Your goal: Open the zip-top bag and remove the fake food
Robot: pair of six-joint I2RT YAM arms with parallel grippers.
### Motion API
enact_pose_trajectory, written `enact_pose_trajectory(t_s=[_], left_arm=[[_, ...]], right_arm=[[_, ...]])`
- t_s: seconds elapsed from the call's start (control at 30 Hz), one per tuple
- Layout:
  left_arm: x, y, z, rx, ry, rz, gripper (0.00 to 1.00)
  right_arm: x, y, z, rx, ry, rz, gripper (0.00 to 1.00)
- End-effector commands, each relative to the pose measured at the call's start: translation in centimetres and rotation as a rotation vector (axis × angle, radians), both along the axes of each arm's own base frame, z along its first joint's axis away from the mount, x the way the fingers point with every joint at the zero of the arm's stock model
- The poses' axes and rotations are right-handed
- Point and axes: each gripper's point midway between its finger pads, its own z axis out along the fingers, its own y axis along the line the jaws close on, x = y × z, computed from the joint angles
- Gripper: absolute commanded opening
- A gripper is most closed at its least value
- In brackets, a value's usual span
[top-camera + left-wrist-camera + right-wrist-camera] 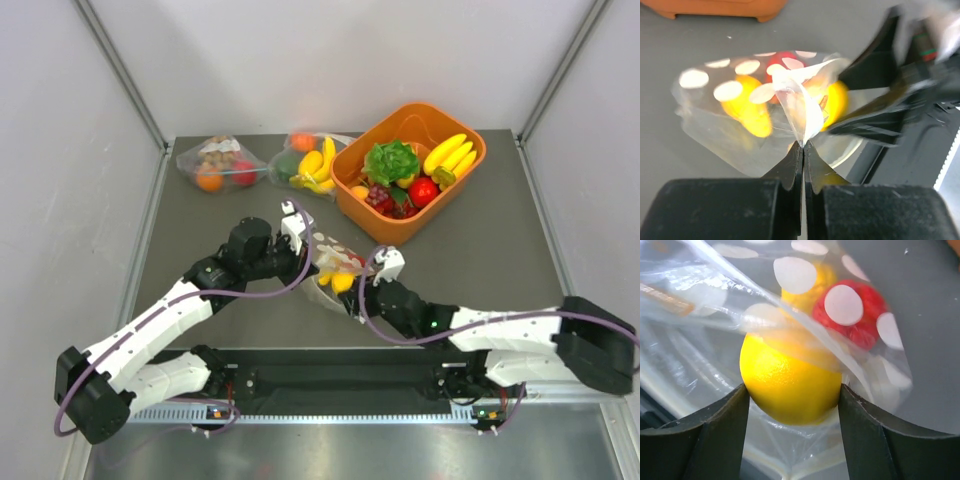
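Observation:
The dotted zip-top bag lies mid-table between my two grippers. My left gripper is shut on an upper flap of the bag and holds it up. My right gripper reaches into the bag's mouth, and its fingers are shut on a yellow lemon. A red round fruit and another yellow piece lie deeper in the bag. In the left wrist view the yellow pieces and the red fruit show blurred through the plastic.
An orange bin at the back right holds lettuce, bananas, grapes and a red fruit. Two plain clear bags with toy food lie at the back of the grey mat. The table's metal front rail runs below the arm bases.

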Motion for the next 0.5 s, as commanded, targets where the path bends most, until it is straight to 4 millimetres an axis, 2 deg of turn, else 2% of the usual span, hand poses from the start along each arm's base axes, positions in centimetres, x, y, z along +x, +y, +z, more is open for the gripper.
enact_pose_trajectory(t_s=[0.0, 0.07, 0.1, 0.17, 0.2, 0.27, 0.3, 0.37, 0.4, 0.47], left_arm=[[1.8, -0.1, 2.2, -0.028, -0.068, 0.060, 0.00], [2.0, 0.0, 2.2, -0.024, -0.069, 0.070, 0.00], [2.0, 0.0, 2.2, -0.023, -0.070, 0.071, 0.00], [2.2, 0.2, 2.1, -0.015, -0.072, 0.086, 0.00], [2.3, 0.2, 2.0, -0.012, -0.073, 0.092, 0.00], [2.4, 0.3, 2.0, -0.009, -0.075, 0.098, 0.00], [2.4, 0.3, 2.0, -0.009, -0.075, 0.098, 0.00], [2.4, 0.4, 1.9, -0.005, -0.073, 0.102, 0.00], [2.4, 0.4, 1.9, -0.004, -0.071, 0.101, 0.00], [2.4, 0.4, 1.9, -0.004, -0.071, 0.101, 0.00]], right_arm=[[-0.5, -1.4, 2.7, 0.062, -0.047, -0.012, 0.46], [-1.1, -2.1, 2.7, 0.062, -0.039, 0.002, 0.46], [-1.3, -2.3, 3.8, 0.097, -0.050, 0.009, 0.45], [-1.8, -2.8, 4.1, 0.110, -0.051, 0.023, 0.45], [-2.2, -2.8, 5.2, 0.149, -0.059, 0.045, 0.44], [-2.8, -3.1, 5.6, 0.160, -0.053, 0.067, 0.44], [-3.0, -3.3, 6.7, 0.192, -0.066, 0.072, 0.43], [-3.4, -3.8, 7.0, 0.185, -0.064, 0.082, 0.43], [-3.4, -4.1, 8.4, 0.213, -0.082, 0.079, 0.43], [-3.3, -4.8, 9.0, 0.201, -0.099, 0.070, 0.43]])
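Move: The yellow fruit is already in the right hand's fingers at the bag's mouth; the orange bin it belongs in lies about 25 cm ahead, 15 cm to the right and slightly lower. Still bagged, the red pepper is some 5 cm ahead, 2 cm right and 5 cm down, the yellow pepper 3 cm ahead, 4 cm left and as low. From the left hand, pinching the bag's rim, the bin is roughly 21 cm ahead, 22 cm right and 12 cm below. Left keeps pinching the bag while right lifts the yellow fruit about 7 cm, right and back, out its mouth. ##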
